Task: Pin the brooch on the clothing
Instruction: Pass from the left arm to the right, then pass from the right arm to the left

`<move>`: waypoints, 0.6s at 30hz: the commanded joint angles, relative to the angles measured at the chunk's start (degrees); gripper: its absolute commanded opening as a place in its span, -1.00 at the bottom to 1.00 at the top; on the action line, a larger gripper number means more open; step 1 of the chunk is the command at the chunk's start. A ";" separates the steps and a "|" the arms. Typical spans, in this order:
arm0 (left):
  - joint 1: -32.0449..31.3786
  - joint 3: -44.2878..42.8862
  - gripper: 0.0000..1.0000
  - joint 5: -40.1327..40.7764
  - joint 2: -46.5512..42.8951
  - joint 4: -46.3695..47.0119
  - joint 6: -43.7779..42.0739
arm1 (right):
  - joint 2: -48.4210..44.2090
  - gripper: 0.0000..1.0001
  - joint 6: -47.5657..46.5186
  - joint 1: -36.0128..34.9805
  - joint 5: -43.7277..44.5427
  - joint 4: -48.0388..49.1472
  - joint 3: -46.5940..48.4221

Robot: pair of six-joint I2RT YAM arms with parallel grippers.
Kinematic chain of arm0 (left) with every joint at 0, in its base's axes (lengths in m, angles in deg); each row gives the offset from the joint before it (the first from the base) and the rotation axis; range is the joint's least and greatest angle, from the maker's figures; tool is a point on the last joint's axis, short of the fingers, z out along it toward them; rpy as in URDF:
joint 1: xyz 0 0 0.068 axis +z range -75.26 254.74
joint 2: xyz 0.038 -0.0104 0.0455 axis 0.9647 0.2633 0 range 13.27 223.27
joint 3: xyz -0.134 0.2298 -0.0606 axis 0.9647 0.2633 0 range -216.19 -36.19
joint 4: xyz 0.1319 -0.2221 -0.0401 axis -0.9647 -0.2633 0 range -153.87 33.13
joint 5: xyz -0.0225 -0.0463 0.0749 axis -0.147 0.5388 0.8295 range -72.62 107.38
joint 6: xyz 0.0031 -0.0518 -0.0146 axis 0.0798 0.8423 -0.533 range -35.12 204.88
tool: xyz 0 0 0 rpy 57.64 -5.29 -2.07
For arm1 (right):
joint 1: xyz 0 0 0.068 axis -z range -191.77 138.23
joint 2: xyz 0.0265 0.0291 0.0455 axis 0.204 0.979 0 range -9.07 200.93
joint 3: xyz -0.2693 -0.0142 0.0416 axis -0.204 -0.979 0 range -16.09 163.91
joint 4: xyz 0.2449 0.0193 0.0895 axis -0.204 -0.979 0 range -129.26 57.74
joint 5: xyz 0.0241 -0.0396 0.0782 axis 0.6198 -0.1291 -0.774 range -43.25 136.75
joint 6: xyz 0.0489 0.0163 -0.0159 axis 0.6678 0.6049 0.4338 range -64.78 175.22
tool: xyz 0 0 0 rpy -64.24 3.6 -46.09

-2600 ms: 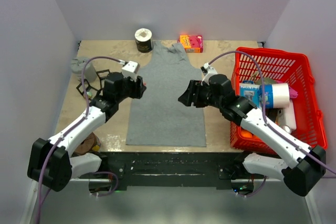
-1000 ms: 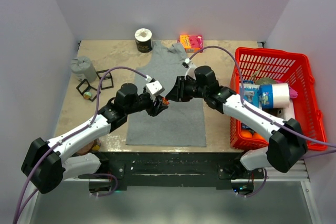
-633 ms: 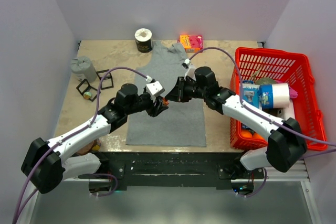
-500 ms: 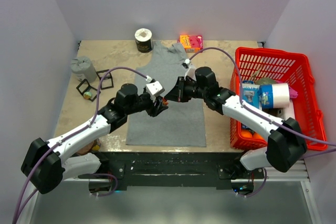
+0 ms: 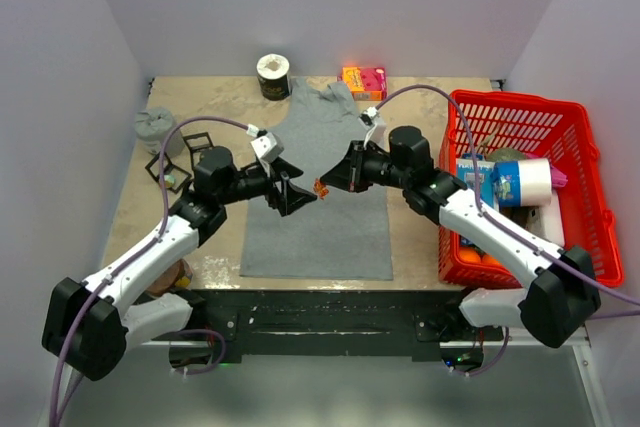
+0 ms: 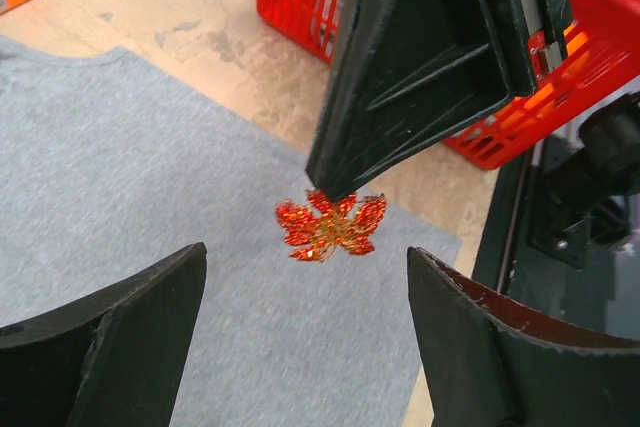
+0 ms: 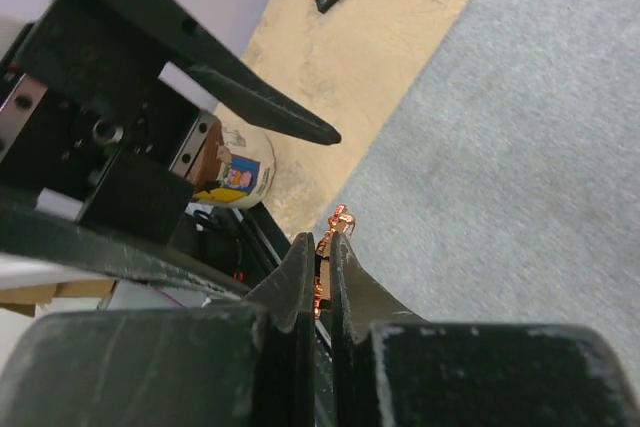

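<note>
The clothing (image 5: 315, 222), a grey sleeveless top, lies flat in the middle of the table. Above its centre hangs the brooch (image 5: 321, 187), a small glittery orange-red flower shape. My right gripper (image 5: 330, 184) is shut on it edge-on, and in the right wrist view the brooch (image 7: 331, 232) sticks out between the two closed fingertips of that gripper (image 7: 318, 245). My left gripper (image 5: 300, 188) is open just left of it. In the left wrist view the brooch (image 6: 332, 227) hangs from the right gripper's fingers (image 6: 420, 77), beyond my left gripper (image 6: 305, 332) and over the clothing (image 6: 120, 177).
A red basket (image 5: 580, 132) full of packages stands at the right. Along the back edge are a tape roll (image 5: 273, 75) and a pink-orange box (image 5: 364, 82). A grey cup (image 5: 155, 127) and black frames (image 5: 190, 152) sit at the left.
The brooch has passed from the left gripper to the right one. The left gripper has opened and drawn back to the left. The right gripper has shut on the brooch and shifted slightly right.
</note>
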 commanded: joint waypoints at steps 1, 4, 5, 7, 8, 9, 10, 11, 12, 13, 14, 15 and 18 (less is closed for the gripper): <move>3.35 -2.60 0.64 -17.88 2.18 9.35 9.28 | -4.11 -1.00 -3.17 0.57 -3.18 1.56 0.94; 3.70 -1.72 0.51 -22.54 3.59 14.95 13.93 | -5.61 -1.00 -4.23 0.48 -4.32 1.57 0.86; 3.70 -1.37 0.44 -23.35 4.03 16.37 16.03 | -6.40 -1.00 -4.58 0.57 -4.67 1.65 0.77; 3.79 -1.10 0.36 -25.45 4.47 18.49 17.28 | -6.94 -1.00 -4.76 0.48 -5.81 1.74 0.51; 3.79 -1.02 0.30 -26.08 4.90 19.02 18.33 | -7.46 -1.00 -4.76 0.48 -6.25 2.00 0.42; 3.79 -0.75 0.27 -26.34 5.08 19.55 18.86 | -7.64 -1.00 -4.84 0.48 -6.69 2.18 0.24; 3.79 -0.67 0.24 -26.78 5.35 20.86 19.48 | -7.73 -1.00 -4.76 0.48 -6.96 2.27 0.07; 3.79 -0.49 0.19 -27.05 5.61 21.48 20.53 | -8.08 -1.00 -5.11 0.48 -7.13 2.44 -0.02; 3.79 -0.31 0.16 -27.22 5.79 22.01 20.88 | -8.08 -1.00 -5.20 0.48 -7.40 2.53 -0.02; 3.79 -0.31 0.14 -27.31 5.96 22.27 21.15 | -8.08 -1.00 -5.28 0.48 -7.57 2.44 -0.11; 3.79 -0.31 0.11 -27.31 6.31 22.45 21.50 | -8.25 -1.00 -5.46 0.57 -7.75 2.44 -0.02; 3.79 -0.40 0.10 -27.40 6.40 22.37 21.50 | -8.43 -1.00 -5.64 0.48 -7.84 2.44 -0.11; 3.79 -0.14 0.07 -27.40 6.75 23.24 22.20 | -8.52 -1.00 -5.99 0.48 -8.54 2.62 -0.11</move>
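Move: My right hand already grips the brooch at its fingertips, about 2 cm to the left of that hand, 1 cm ahead and 1 cm below. From my open left hand the brooch lies some 4 cm to the right, level ahead and 1 cm lower. The clothing's middle is roughly 8 cm ahead of my left hand, 3 cm to its right and 20 cm below; the black frames stand about 11 cm ahead, 24 cm to its left. I carry the brooch up about 5 cm and back 3 cm with my right hand, its fingers still shut on it. My left hand follows, going back about 4 cm, up 3 cm and some 2 cm right, wrist swinging about 20 degrees clockwise until its fingers point almost straight right; they narrow partway as their tips close in on the brooch, whether touching it can't be seen. ##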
